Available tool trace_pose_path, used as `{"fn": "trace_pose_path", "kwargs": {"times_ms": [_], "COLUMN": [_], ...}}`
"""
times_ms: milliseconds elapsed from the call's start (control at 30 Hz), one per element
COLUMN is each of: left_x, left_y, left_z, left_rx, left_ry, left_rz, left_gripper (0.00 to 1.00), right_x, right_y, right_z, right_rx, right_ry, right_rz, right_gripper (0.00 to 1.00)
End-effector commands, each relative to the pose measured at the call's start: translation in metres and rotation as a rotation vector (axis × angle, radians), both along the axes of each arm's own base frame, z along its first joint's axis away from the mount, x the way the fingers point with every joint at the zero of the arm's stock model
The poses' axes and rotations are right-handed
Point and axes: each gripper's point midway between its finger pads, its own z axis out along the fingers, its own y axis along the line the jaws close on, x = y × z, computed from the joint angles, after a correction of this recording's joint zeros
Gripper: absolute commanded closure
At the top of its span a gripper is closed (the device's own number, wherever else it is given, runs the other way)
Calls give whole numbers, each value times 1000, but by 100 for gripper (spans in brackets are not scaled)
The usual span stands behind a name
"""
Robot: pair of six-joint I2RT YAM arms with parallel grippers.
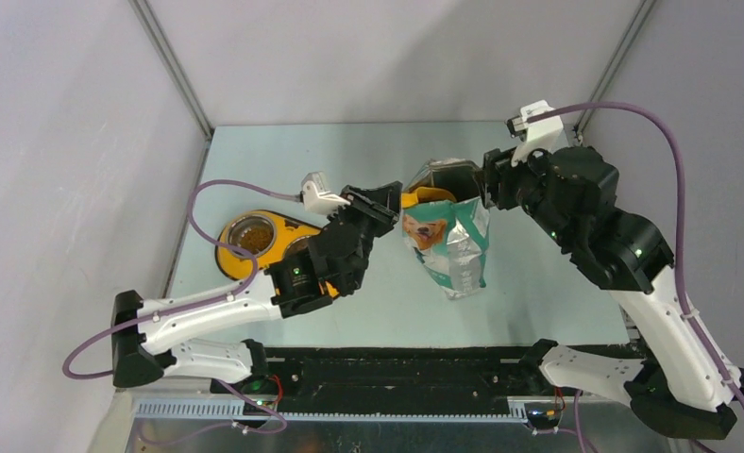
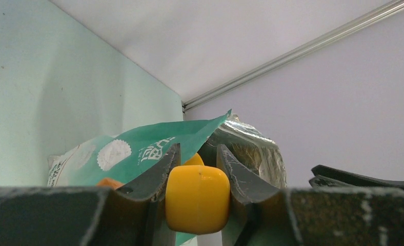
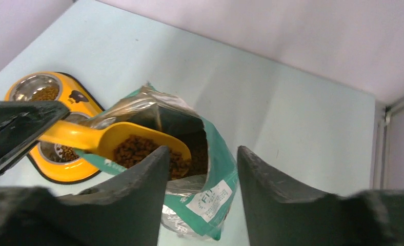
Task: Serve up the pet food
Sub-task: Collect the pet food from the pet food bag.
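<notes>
Pet food (image 3: 133, 148) fills the bowl of an orange scoop (image 3: 87, 134) held at the open mouth of the green-and-white bag (image 3: 218, 189). My left gripper (image 2: 199, 149) is shut on the scoop's handle (image 2: 197, 197). From above, the left gripper (image 1: 390, 201) sits just left of the bag (image 1: 453, 250), and the scoop (image 1: 431, 196) reaches into its top. My right gripper (image 3: 202, 159) is open above the bag's near rim, its fingers clear of the foil. In the top view the right gripper (image 1: 488, 184) is at the bag's upper right corner.
An orange double-bowl feeder (image 1: 227, 260) lies left of the bag; its far steel bowl (image 3: 45, 93) holds some kibble, and so does the near one (image 3: 61, 152). Enclosure walls stand close behind and to both sides.
</notes>
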Motion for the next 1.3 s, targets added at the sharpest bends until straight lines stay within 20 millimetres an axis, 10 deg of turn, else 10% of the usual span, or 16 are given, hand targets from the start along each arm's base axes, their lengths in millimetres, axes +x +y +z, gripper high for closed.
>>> {"fn": "trace_pose_path", "kwargs": {"times_ms": [0,100,400,933,1267], "left_x": [1,2,14,10,0], "left_y": [9,5,-34,-15,-7], "left_z": [59,63,70,44,44], "left_rx": [-250,-264,-221,-227,-271], "left_ry": [-54,-59,-91,-26,-18], "left_rz": [43,43,20,52,-4], "left_gripper": [100,100,100,100,100], "right_x": [-1,-3,4,-26,-8], "right_y": [17,25,16,63,98], "right_z": [17,14,5,-7,-17], "right_rx": [-19,-38,-84,-264,-345], "right_ry": [-68,-49,-52,-176,-275], "right_rz": [131,180,125,590,790], "right_gripper": [36,22,21,24,20]}}
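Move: The scoop's loaded bowl lies in the open bag mouth, about 12 cm to the left of the empty right hand, 3 cm nearer the robot and some 7 cm below; the mouth's middle is roughly 9 cm left of that hand, 1 cm back and 9 cm down. From the left hand, which holds the handle, the mouth's middle is about 10 cm right, 2 cm ahead and 4 cm lower, with the scoop bowl 8 cm right, level fore and aft, 2 cm down. The left hand keeps its grip on the scoop handle and hoists it about 5 cm while shifting some 4 cm right over the bag, then sinks and eases back left by around half as it rolls roughly 10 degrees to raise the scoop's bowl side. Meanwhile the right hand, already free of the bag, spreads its fingers wider and, after a small first shift and a pause, sweeps left to about 8 cm in all and a little down, swinging nearly 40 degrees counter-clockwise and rolling so its open fingers come around the scoop's bowl without a visible grip. ##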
